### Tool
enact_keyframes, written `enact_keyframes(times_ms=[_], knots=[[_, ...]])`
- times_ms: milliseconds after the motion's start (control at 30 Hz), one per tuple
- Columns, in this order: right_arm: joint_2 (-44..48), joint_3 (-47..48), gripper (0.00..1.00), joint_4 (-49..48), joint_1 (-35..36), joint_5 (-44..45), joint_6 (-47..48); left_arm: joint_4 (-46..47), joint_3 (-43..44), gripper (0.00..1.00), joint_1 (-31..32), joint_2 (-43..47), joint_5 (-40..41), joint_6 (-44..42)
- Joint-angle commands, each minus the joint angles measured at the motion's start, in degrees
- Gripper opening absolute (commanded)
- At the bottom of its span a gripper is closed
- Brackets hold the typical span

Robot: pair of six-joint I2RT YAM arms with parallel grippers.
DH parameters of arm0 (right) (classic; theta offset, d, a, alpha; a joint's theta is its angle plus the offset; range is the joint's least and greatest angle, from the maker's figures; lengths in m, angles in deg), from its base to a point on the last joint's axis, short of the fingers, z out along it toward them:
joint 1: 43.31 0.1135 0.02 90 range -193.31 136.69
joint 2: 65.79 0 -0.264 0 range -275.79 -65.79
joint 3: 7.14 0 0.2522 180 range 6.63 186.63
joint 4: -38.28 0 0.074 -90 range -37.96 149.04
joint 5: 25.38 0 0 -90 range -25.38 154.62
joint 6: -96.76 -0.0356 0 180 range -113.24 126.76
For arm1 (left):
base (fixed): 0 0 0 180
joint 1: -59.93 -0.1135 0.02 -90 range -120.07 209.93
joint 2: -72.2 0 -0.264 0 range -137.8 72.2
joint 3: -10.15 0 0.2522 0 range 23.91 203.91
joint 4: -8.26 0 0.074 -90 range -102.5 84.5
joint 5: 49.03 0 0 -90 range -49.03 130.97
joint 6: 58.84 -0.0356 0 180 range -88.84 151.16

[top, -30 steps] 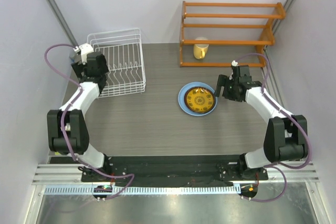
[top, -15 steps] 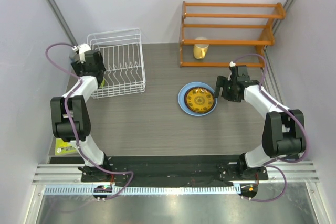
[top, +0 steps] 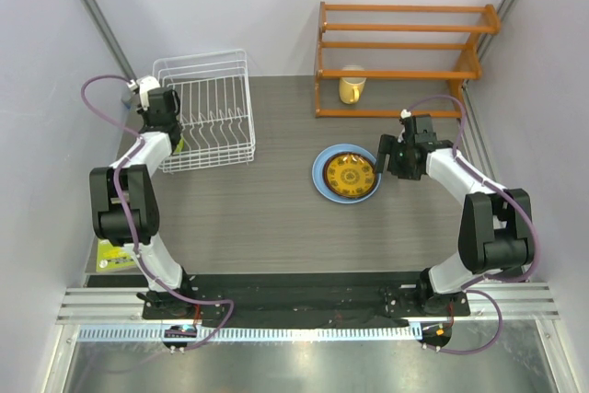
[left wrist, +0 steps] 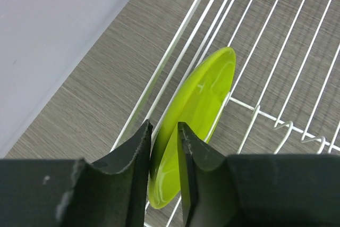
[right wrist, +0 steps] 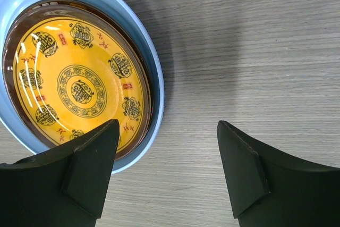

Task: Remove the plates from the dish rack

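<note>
The white wire dish rack [top: 221, 98] stands at the back left. A lime green plate [left wrist: 202, 104] stands on edge against the rack's [left wrist: 276, 51] left side wires. My left gripper [left wrist: 163, 126] has its jaws closed on that plate's near rim, one finger on each face; from above this gripper [top: 174, 140] sits at the rack's left front corner. A light blue plate [top: 319, 172] lies mid-table with a dark red plate [right wrist: 143, 67] and an amber-yellow plate [right wrist: 79, 83] stacked in it. My right gripper [right wrist: 167, 126] hangs open just right of the stack, holding nothing.
An orange wooden slatted shelf [top: 396, 43] stands at the back right with a yellow mug [top: 351, 87] under it. A pale wall [left wrist: 48, 41] runs close along the rack's left side. A yellow-green card [top: 112, 258] lies at the near left.
The left gripper's jaws have gone from wide open to closed on the green plate's rim, and its wrist shifted slightly back. The right gripper narrowed a little and barely moved.
</note>
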Motion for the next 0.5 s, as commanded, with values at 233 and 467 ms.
enact_keyframes(times_ms=[233,467], knots=[[-0.5,2.4,0.8,-1.0,-0.2,-0.8,0.7,0.1,3.3,0.0,-0.3,-1.4,-1.6,0.4],[-0.8,2.3,0.8,-0.9,-0.2,-1.0,0.8,-1.0,5.0,0.0,-0.3,0.7,-3.3,-2.8]])
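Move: The green plate stands on edge in the dish rack, its rim already between the left fingers; its middle lies about 3 cm ahead of the left hand, 2 cm to the right and 5 cm below. The rack's left rail runs close by, its middle roughly 3 cm ahead, 2 cm left and 3 cm lower, while the rack's middle is some 12 cm right, 2 cm ahead and 7 cm below. From the right hand, the green plate lies about 58 cm left, 13 cm ahead and 2 cm higher. The left hand stays in place at the upper near rim of the green plate, drifting no more than about half a centimetre, and closes its fingers from a bit over a quarter open to almost shut, so that the rim ends pinched between the pads. As they close, the wrist tips slightly downward and turns a touch clockwise, some 5 degrees altogether, with no lift yet. ##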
